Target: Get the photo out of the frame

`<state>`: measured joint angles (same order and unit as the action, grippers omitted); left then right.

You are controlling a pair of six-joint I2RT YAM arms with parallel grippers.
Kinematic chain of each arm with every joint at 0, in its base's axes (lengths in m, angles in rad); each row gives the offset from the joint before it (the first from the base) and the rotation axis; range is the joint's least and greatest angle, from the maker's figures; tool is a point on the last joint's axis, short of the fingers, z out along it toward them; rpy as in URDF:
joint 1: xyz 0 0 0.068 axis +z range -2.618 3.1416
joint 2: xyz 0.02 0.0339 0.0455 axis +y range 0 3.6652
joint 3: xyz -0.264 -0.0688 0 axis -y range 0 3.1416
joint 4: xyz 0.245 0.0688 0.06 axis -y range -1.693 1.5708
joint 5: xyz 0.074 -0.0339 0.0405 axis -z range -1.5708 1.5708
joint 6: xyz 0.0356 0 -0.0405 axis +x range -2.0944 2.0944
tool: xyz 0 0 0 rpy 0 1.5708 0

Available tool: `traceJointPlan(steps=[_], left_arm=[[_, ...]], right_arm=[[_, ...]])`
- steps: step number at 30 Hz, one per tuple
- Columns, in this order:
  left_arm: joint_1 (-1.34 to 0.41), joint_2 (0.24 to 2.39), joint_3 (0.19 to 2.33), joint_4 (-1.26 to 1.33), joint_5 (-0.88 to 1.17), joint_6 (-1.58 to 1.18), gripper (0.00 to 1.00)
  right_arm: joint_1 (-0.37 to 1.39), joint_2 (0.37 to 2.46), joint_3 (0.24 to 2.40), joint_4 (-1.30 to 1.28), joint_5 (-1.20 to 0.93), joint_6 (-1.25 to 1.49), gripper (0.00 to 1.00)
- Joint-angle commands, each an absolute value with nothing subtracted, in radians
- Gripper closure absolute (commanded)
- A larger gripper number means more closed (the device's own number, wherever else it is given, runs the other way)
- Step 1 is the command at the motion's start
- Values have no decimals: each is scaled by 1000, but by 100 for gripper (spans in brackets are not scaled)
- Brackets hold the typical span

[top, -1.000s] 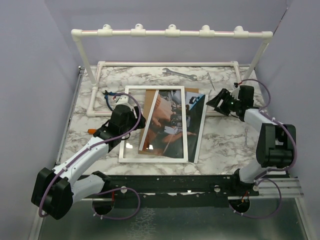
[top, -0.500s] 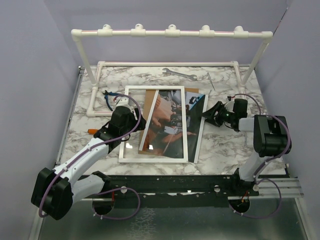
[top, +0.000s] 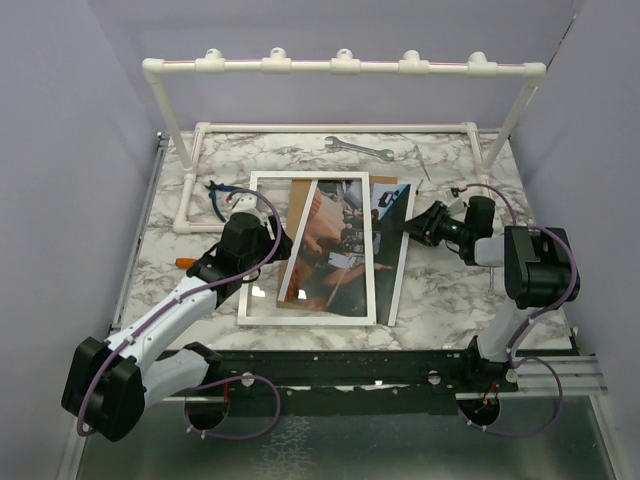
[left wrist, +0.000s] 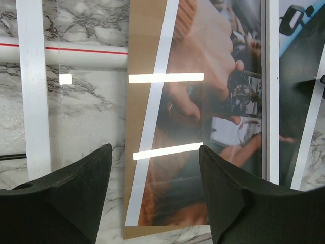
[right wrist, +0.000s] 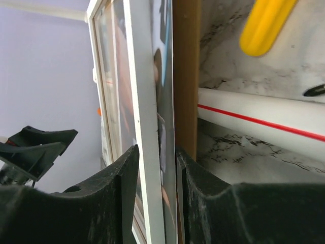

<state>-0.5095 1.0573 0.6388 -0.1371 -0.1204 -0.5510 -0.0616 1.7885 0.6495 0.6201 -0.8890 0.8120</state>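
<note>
The frame (top: 300, 318) lies flat on the marble table, white border and glass up. The photo (top: 345, 235) lies skewed under the glass, and its right part pokes out past the frame's right border. A brown backing board (top: 300, 205) shows under it. My left gripper (top: 265, 243) hovers open over the glass near the frame's left side (left wrist: 155, 148). My right gripper (top: 412, 222) reaches in sideways at the photo's protruding right edge. In the right wrist view it (right wrist: 157, 148) has one jaw on each side of the frame's white border (right wrist: 142, 101) and the photo's edge (right wrist: 165, 101). Contact is unclear.
A white pipe rack (top: 340, 65) spans the back and its base pipes run round the table. A wrench (top: 358, 147) and a thin tool (top: 423, 160) lie behind the frame. Pliers (top: 215, 190) lie at the left, a small orange item (top: 183, 262) at the left edge.
My right arm has swung in from the right to the photo's protruding edge, and its jaws have narrowed round it. The left arm, the frame and the photo have not moved.
</note>
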Motion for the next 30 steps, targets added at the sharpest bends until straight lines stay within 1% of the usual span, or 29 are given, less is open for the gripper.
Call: traceJointPlan(steps=[1, 9, 12, 14, 18, 24, 30], left_arm=[[-503, 1035, 626, -128, -109, -555, 30], [-503, 1035, 630, -132, -112, -551, 30], [-503, 1039, 632, -133, -115, -551, 30], [-503, 1038, 633, -133, -115, -550, 30], [-503, 1031, 632, -139, -119, -548, 30], [-503, 1018, 633, -152, -126, -543, 30], [-503, 1005, 630, -161, -129, -542, 30]], right_arm=[[-35, 1816, 686, 655, -943, 810, 62], [-5, 1878, 735, 649, -958, 808, 64], [0, 1892, 755, 639, -952, 804, 68], [10, 1894, 763, 638, -950, 805, 74], [20, 1870, 767, 604, -939, 785, 98], [19, 1782, 780, 515, -918, 747, 100], [19, 1690, 836, 359, -910, 705, 100]])
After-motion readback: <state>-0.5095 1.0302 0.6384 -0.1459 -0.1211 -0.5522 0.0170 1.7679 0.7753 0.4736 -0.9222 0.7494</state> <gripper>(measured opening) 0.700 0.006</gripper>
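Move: The stretch of the photo's right edge that the right fingers are about to shut on lies about 2 cm to their left, level fore and aft and some 1 cm lower, already between the half-open tips. The white frame's right bar is roughly 8 cm to the left and 3 cm lower; the yellow screwdriver handle is about 7 cm ahead and 5 cm to the right. From the idle left hand, that edge lies some 25 cm to the right, 4 cm ahead and 10 cm down. Leftward by about 3 cm, the right hand slides its half-open fingers farther over the photo's right edge while turning slightly counter-clockwise. The fingers then shut fully, pinching the thin sheet, and after a short pause the hand rises some 2.5 cm with the edge held. ##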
